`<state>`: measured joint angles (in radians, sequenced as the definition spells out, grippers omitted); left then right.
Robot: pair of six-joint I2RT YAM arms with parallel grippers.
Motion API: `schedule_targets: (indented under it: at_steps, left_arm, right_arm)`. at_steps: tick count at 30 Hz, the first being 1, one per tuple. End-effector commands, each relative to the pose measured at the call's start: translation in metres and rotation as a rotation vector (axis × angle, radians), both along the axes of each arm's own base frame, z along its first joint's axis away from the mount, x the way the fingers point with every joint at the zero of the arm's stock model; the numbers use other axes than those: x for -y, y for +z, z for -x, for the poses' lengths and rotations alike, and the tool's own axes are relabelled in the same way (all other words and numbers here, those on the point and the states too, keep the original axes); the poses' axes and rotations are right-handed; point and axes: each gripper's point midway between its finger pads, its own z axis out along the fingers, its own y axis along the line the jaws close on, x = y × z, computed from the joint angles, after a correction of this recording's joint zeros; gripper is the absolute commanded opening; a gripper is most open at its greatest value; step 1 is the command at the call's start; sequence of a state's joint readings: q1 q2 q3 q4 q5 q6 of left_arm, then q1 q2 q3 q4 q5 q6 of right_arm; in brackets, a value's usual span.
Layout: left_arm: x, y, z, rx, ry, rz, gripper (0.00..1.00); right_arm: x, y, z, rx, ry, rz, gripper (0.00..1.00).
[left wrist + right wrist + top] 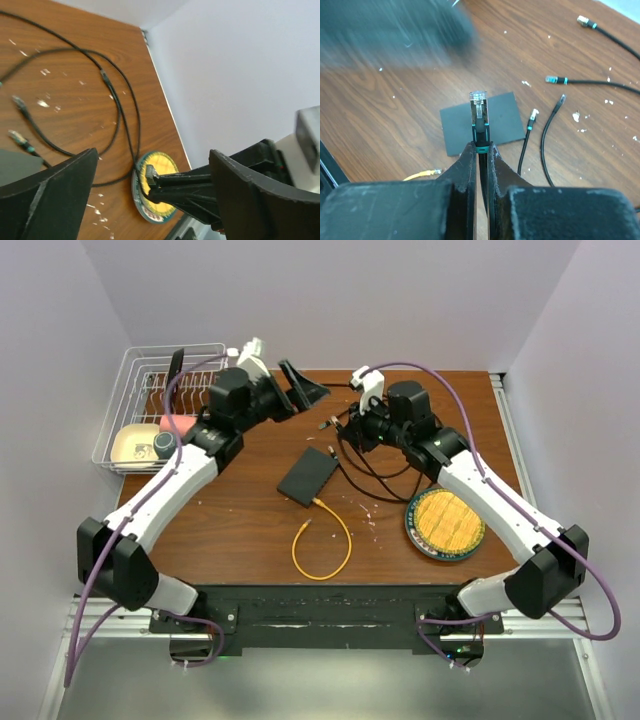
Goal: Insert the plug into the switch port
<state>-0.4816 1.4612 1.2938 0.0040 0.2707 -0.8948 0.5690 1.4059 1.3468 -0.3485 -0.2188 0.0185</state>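
The switch [308, 477] is a flat black box lying on the wooden table, and it also shows under the plug as the switch [506, 120]. My right gripper [481, 147] is shut on the plug [478, 106], a clear connector with a black boot and teal ring, held above the switch. From above, the right gripper [345, 430] hangs just behind the switch. My left gripper [303, 388] is raised at the back of the table, open and empty. In its own view the left gripper [154, 162] has its fingers spread wide, with the plug [150, 176] beyond them.
A round yellow-and-dark plate [445, 523] lies front right. A yellow cable [320, 540] loops in front of the switch. Black cables [375, 475] with loose connectors [533, 116] trail right of the switch. A wire dish rack [160, 410] holding dishes stands back left.
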Motion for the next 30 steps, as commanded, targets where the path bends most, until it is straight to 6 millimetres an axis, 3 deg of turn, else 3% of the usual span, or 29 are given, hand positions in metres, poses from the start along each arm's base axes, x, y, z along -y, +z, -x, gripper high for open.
schedule_targets:
  at_steps: [1, 5, 7, 8, 11, 15, 21, 30]
  left_arm:
    - [-0.06, 0.022, -0.012, 0.117, 0.126, -0.08, 1.0]
    - [-0.083, 0.004, -0.02, 0.134, 0.152, -0.211, 1.0]
    - [-0.087, -0.023, -0.025, 0.086, 0.137, -0.312, 1.0]
    - [-0.088, -0.026, -0.028, 0.078, 0.133, -0.337, 1.0]
    - [-0.09, -0.07, -0.033, -0.019, 0.101, -0.438, 1.0]
    - [-0.088, -0.116, -0.035, -0.113, 0.059, -0.497, 0.99]
    - [-0.081, -0.175, -0.039, -0.228, -0.007, -0.527, 0.98]
    - [-0.069, -0.231, -0.035, -0.324, -0.105, -0.53, 0.97]
  right_arm:
    - [0.009, 0.001, 0.008, 0.016, -0.008, 0.01, 0.0]
    - [0.01, -0.022, 0.011, -0.011, 0.014, 0.052, 0.0]
    - [0.01, -0.037, 0.013, -0.051, 0.016, 0.065, 0.0]
    - [0.009, -0.048, 0.012, -0.076, 0.018, 0.08, 0.0]
    - [0.008, -0.072, 0.012, -0.132, 0.012, 0.112, 0.0]
    - [0.007, -0.115, 0.012, -0.23, 0.009, 0.187, 0.0]
    - [0.0, -0.156, 0.018, -0.293, 0.008, 0.281, 0.0]
    - [-0.007, -0.195, 0.037, -0.325, 0.034, 0.363, 0.0]
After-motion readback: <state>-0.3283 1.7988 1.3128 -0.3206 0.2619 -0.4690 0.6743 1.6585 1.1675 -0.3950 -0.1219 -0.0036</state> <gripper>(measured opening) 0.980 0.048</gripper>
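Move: The switch that the plug is meant for lies nearly straight below the right hand: about 7 cm to its left, 1 cm ahead and 27 cm down. The yellow plug already in its side is roughly 4 cm back and 4 cm left of the right hand; a loose black plug is 8 cm ahead and 1 cm left. From the empty left hand, the switch lies 3 cm back, 2 cm left and 31 cm below. The right hand, fingers still shut on the black cable's plug, sinks about 19 cm towards the switch's port side, easing back slightly near the end and tipping its fingers some 30 degrees steeper. The left hand, already wide open and empty, swings about 8 cm left, away from the held plug, then drops roughly 22 cm towards the switch, fingers tipping down and touching nothing. ##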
